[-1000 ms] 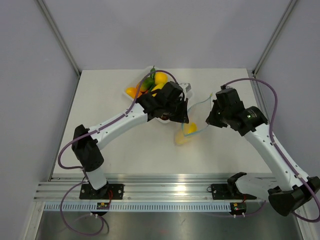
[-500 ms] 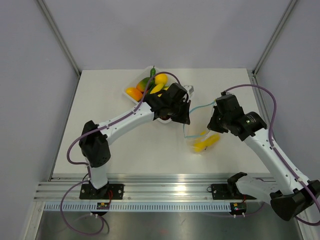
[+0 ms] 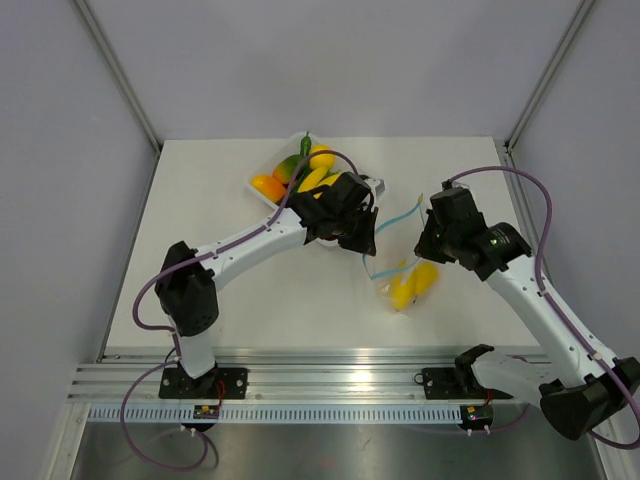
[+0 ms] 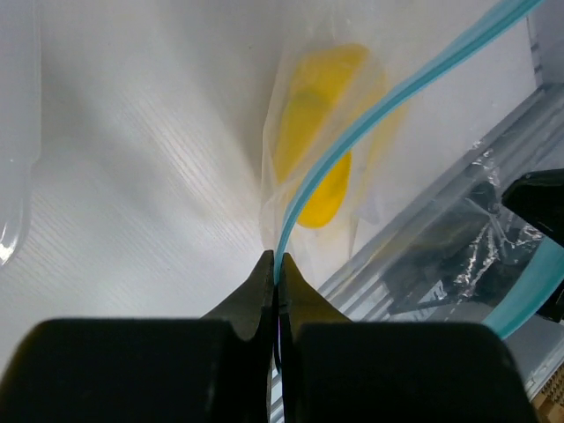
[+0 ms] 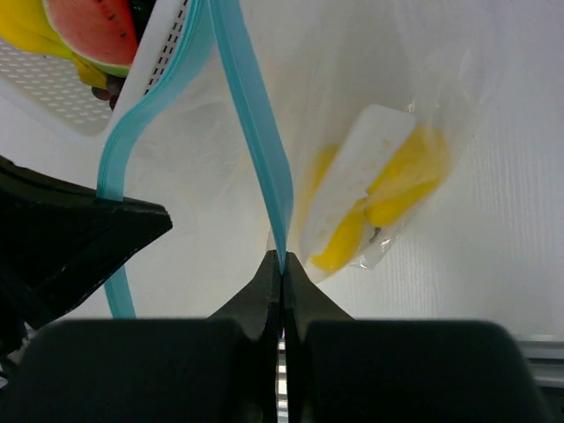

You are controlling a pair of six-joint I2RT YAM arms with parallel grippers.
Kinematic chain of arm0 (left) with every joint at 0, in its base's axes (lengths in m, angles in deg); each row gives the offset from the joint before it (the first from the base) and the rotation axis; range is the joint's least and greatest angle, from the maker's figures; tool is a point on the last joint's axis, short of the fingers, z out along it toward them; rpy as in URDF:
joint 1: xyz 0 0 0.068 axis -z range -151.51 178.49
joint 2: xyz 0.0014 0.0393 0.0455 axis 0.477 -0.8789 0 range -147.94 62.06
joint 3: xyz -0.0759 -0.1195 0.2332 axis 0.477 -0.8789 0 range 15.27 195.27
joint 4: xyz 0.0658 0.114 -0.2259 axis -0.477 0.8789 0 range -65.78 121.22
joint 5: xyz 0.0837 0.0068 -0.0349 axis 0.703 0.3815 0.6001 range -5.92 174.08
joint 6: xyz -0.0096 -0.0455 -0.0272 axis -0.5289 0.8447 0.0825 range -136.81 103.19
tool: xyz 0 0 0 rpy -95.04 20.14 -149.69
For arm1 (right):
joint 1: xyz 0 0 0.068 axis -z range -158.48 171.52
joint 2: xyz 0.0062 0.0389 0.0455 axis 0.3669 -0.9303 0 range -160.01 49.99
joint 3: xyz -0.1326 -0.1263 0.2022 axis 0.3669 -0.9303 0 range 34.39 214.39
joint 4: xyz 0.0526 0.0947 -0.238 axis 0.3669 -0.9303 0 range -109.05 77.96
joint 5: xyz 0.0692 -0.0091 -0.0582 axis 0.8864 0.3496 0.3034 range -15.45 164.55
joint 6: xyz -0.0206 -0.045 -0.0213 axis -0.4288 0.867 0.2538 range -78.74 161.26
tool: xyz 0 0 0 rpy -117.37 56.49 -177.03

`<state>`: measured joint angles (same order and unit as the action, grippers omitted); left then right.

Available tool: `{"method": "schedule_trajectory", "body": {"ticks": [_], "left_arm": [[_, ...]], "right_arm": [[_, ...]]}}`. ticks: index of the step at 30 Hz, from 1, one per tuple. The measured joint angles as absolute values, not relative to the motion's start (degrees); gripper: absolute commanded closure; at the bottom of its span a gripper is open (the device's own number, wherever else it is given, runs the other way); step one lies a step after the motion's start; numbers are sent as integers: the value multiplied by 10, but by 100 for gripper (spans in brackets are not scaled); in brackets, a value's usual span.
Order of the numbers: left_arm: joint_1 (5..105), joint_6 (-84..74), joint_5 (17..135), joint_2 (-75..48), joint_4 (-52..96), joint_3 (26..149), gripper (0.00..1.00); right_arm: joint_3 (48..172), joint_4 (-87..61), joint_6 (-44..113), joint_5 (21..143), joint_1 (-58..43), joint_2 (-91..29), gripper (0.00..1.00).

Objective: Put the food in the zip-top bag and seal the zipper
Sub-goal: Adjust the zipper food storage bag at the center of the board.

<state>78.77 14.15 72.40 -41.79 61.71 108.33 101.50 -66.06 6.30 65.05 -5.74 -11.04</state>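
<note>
The clear zip-top bag [image 3: 400, 275] hangs between my two grippers above the table, with yellow toy fruit [image 3: 412, 283] inside at its bottom. Its light-blue zipper [image 3: 397, 218] runs between the grippers and stands open. My left gripper [image 3: 366, 247] is shut on one end of the zipper [image 4: 352, 132]; yellow food [image 4: 322, 141] shows through the bag below. My right gripper [image 3: 424, 240] is shut on the other end of the zipper [image 5: 256, 150], with the yellow pieces [image 5: 388, 203] in the bag beyond.
A white tray [image 3: 262, 172] at the back middle holds more toy fruit [image 3: 310, 172]: yellow, orange and green pieces. In the right wrist view the tray [image 5: 159, 44] and a watermelon slice [image 5: 92, 31] show at top left. The aluminium rail [image 3: 330, 380] runs along the near edge.
The bag with the yellow fruit has swung right and now hangs lower between the grippers. The left gripper moved down; the right gripper shifted a little.
</note>
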Motion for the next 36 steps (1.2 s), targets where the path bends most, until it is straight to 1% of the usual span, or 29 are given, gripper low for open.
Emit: {"method": "schedule_trajectory", "body": {"ticks": [4,9,11,13,15,19,22,26,29,30,31,32,36], "left_arm": [[788,137,711,-420,632,1099,100],[788,136,700,-381,625,1113,100],[788,137,698,-355,614,1113,100],[788,138,692,-340,595,1109,100],[788,143,677,-341,567,1090,100],[792,147,658,-411,565,1075,100],[797,147,659,-447,589,1068,100],[800,141,673,-436,614,1077,100],[800,136,684,-417,618,1089,100],[800,135,686,-412,618,1090,100],[800,135,689,-406,617,1090,100],[800,135,690,-402,618,1090,100],[798,135,694,-396,616,1087,100]], "right_arm": [[1026,-669,66,645,-57,-129,100],[1130,-688,81,623,-57,-113,100],[1141,-676,84,615,-57,-93,100],[1116,-660,84,614,-57,-75,100],[1066,-642,79,617,-58,-68,100],[976,-642,67,625,-58,-116,100],[968,-652,65,631,-58,-133,100],[1002,-653,66,632,-58,-115,100],[1016,-649,63,633,-58,-105,74],[1016,-649,63,633,-58,-104,69],[1016,-651,62,633,-58,-103,62],[1015,-651,60,633,-58,-103,60],[1007,-653,54,636,-58,-99,59]]}}
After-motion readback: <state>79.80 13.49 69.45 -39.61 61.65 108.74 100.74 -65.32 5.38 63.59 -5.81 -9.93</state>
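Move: Both closed grippers already hold the bag's zipper rim, facing each other with the bag hanging open between. The yellow food in the bag's bottom lies roughly level fore-and-aft with both: about 2 cm to the right of and 15 cm below the right hand, and about 13 cm right and 11 cm below the left. The fruit basket stands some 22 cm ahead of the left hand, 13 cm to its left and 15 cm lower. Still pinching the blue zipper edges, both hands shake the bag once, nearly together: up about 8-9 cm with the fingertips tilting up, quickly down to a few centimetres under the start, then back up, the right to its starting height, the left slightly above. Staying there, the right fingers open to nearly half, releasing their pinch on the zipper edge. ##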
